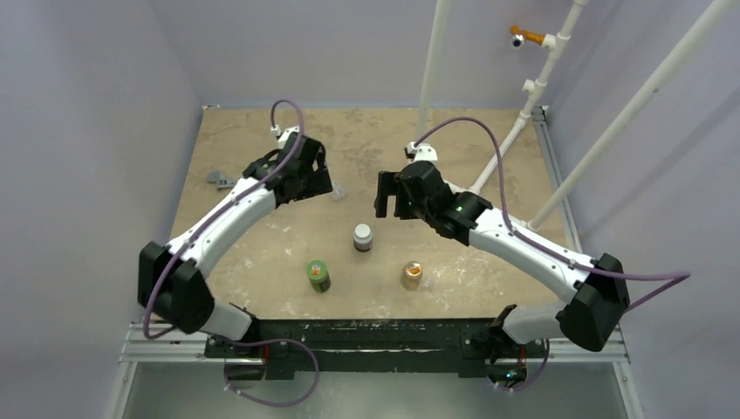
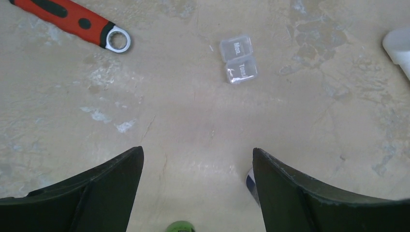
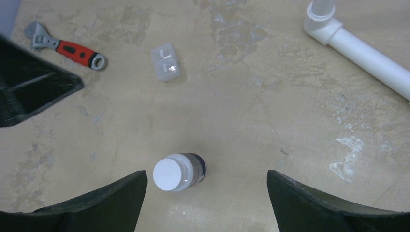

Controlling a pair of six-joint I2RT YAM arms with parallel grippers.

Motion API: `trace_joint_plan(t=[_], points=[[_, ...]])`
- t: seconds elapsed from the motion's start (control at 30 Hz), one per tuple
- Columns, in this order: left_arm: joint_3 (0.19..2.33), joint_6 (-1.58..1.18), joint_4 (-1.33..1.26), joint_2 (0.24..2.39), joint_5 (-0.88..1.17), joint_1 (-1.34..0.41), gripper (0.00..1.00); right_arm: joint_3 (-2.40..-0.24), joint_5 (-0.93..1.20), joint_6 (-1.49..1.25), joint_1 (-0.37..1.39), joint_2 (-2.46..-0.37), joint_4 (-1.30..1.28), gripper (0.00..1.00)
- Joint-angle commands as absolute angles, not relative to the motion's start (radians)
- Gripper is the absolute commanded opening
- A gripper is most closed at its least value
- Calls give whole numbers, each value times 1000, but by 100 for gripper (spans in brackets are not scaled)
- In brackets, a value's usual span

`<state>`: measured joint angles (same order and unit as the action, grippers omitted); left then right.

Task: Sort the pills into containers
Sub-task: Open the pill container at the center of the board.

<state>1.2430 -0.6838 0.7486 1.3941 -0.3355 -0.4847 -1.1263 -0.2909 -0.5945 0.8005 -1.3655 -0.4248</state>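
The container, a small clear two-cell case (image 2: pixel 238 58), lies flat on the tabletop between my two grippers (image 1: pixel 338 194) and shows at the upper left of the right wrist view (image 3: pixel 166 62). No pills can be made out in any view. My left gripper (image 2: pixel 197 151) hovers open over bare table, just short of the case, with nothing between its fingers. My right gripper (image 3: pixel 207 173) is also open, and the dark white-capped bottle (image 3: pixel 179 172) stands upright below it, nearer its left finger and untouched.
A green bottle (image 1: pixel 318 276) and a tan-orange bottle (image 1: pixel 411 276) stand near the front edge, with the white-capped bottle (image 1: pixel 362 237) behind them. A red-handled wrench (image 2: pixel 72 19) lies at the far left. White pipes (image 3: pixel 358 46) cross the back right.
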Motion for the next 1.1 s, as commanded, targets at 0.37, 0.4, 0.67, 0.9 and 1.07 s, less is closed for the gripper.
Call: trace_joint_plan(t=[0.37,0.4,0.67,0.9,1.07], points=[[1711,-890,773,1986,-456,-478,69,-1045,-350,-614,743,-1132,-448,97],[1722,-903,780,2006,-455,-479,68,-1039,-350,-617,741,-1125,-448,97],[1783,-984,823,2133,-360,-466,65,-1032,-337,-619,736,-1116,-442,97],[1745,-1019,793,2165,-277,-437,59,-1026,-322,-615,732,-1127,-431,98],[1714,-999,776,2157,-263,-439,41,-1019,-308,-618,731,-1138,-421,98]])
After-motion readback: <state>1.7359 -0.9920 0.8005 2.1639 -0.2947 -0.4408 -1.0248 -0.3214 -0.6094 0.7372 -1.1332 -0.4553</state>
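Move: The pill container lies about 11 cm ahead of the left hand, 5 cm to its right and some 15 cm below. Around it, the white-capped bottle stands roughly 12 cm nearer the base than the container and 5 cm to its right, while the red-handled wrench lies about 16 cm to the container's left and 2 cm farther out. From the right hand the container is some 15 cm ahead, 9 cm to the left and 16 cm below. The left hand swoops forward, down and a little right towards the pill container, then from about 11 cm out sinks almost straight down, some 14 cm lower in all, tipping its fingers about 15 degrees steeper, turning about as much counter-clockwise and narrowing from wide to about half open, so that the fingertips come close on either side of the container. Meanwhile the empty right hand, still open, backs off about 5 cm to the right and ends a few centimetres higher, away from the container. ##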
